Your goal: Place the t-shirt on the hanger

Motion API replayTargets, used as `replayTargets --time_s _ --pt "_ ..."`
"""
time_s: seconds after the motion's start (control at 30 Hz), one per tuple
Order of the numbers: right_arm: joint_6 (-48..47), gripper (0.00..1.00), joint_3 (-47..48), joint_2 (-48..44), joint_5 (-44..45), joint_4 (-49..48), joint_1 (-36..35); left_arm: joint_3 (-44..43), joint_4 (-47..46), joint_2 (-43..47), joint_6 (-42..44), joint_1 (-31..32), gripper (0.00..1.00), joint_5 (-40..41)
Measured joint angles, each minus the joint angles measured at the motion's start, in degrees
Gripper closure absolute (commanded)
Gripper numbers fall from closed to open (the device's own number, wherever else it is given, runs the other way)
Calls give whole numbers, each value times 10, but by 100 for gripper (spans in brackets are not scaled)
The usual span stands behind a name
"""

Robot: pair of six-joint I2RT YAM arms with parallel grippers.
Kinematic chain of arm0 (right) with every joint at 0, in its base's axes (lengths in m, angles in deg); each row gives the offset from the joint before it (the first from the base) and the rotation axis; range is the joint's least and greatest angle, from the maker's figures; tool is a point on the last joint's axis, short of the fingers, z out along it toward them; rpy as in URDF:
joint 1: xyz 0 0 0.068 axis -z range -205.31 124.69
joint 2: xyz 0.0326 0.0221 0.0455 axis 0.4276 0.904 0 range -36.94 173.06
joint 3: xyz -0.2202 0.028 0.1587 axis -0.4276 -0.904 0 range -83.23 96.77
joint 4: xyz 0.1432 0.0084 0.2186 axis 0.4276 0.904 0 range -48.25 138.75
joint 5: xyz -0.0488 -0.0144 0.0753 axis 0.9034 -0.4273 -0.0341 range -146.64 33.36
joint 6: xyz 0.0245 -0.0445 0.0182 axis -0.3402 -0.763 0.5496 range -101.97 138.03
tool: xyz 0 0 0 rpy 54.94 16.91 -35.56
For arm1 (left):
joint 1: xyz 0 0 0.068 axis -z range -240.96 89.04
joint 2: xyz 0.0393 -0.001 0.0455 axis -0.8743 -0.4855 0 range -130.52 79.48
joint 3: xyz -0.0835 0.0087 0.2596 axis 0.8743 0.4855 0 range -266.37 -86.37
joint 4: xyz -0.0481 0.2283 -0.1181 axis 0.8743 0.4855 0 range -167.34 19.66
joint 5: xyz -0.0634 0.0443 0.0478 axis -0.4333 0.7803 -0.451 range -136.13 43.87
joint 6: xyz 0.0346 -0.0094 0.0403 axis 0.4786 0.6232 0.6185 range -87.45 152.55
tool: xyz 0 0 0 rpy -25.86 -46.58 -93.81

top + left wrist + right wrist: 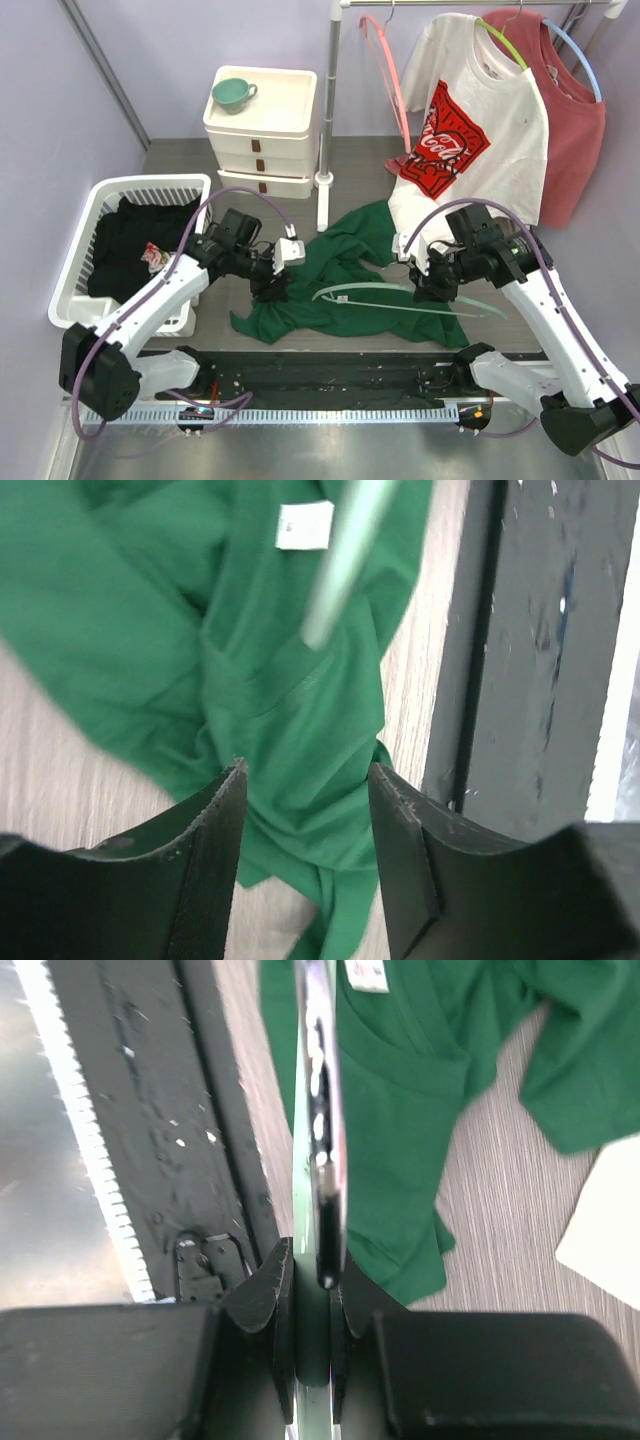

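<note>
The dark green t-shirt (340, 275) lies crumpled on the table between the arms, its white neck label (304, 525) showing. The pale mint hanger (400, 298) rests across it, arch toward the back, one end (340, 570) poking into the left wrist view. My right gripper (436, 288) is shut on the hanger (312, 1160) near its silver hook (322, 1110). Above the shirt's left part, my left gripper (272, 290) stands open, green cloth (300, 740) showing between its fingers, nothing held.
A white basket (90, 215) holding dark clothes sits at the left. A white drawer unit (262, 130) with a teal cup (233, 93) stands behind. A rack post (326, 150) carries a white printed shirt (470, 130), a red shirt (575, 120) and a pink hanger (385, 70).
</note>
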Motion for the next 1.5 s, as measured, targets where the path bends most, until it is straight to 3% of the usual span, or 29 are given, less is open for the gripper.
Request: replayTargets --time_s 0.2,0.4,0.57,0.67,0.7,0.83,0.93,1.5 --pt "16 99 -38 28 37 -17 3 6 -13 -71 89 16 59 -15" --pt "31 99 -47 59 43 -57 4 5 -36 -127 154 33 54 7" --pt "30 99 -47 63 41 -66 5 5 -73 -158 180 35 55 31" --pt "23 99 -45 67 40 -64 5 5 -92 -180 186 35 64 44" --pt "19 99 -43 71 39 -63 5 5 -97 -188 189 36 74 49" --pt "5 99 -35 94 36 -63 9 4 -110 -205 202 36 94 64" --pt "-8 99 -27 111 32 -63 13 2 -110 -204 207 36 100 69" --pt "-108 99 12 177 -47 -63 22 14 -70 -66 242 36 100 55"
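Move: The left end of the green t-shirt's neckline, which the left fingers will shut on, lies about 5 cm ahead of the left hand, 2 cm to its right and 10 cm below. The left tip of the held hanger hangs some 9 cm right of this hand, 1 cm ahead and 2 cm lower; the white tag is about 14 cm right, 3 cm ahead, 10 cm below. From the right hand, already gripping the hanger, the neck opening lies roughly 22 cm left, 3 cm ahead, 14 cm below. The left hand, half open, sinks about 9 cm while reaching some 5 cm forward and turning clockwise, shuts its fingers on the left end of the neckline, pinching the cloth, then raises it about 6 cm, drawing slightly back at the end. The right hand keeps its grip on the hanger, drops some 4 cm early on, then carries it about 4 cm forward and finally a little left, turning counter-clockwise late, to bring the hanger's left tip to the mouth of the raised neckline. ##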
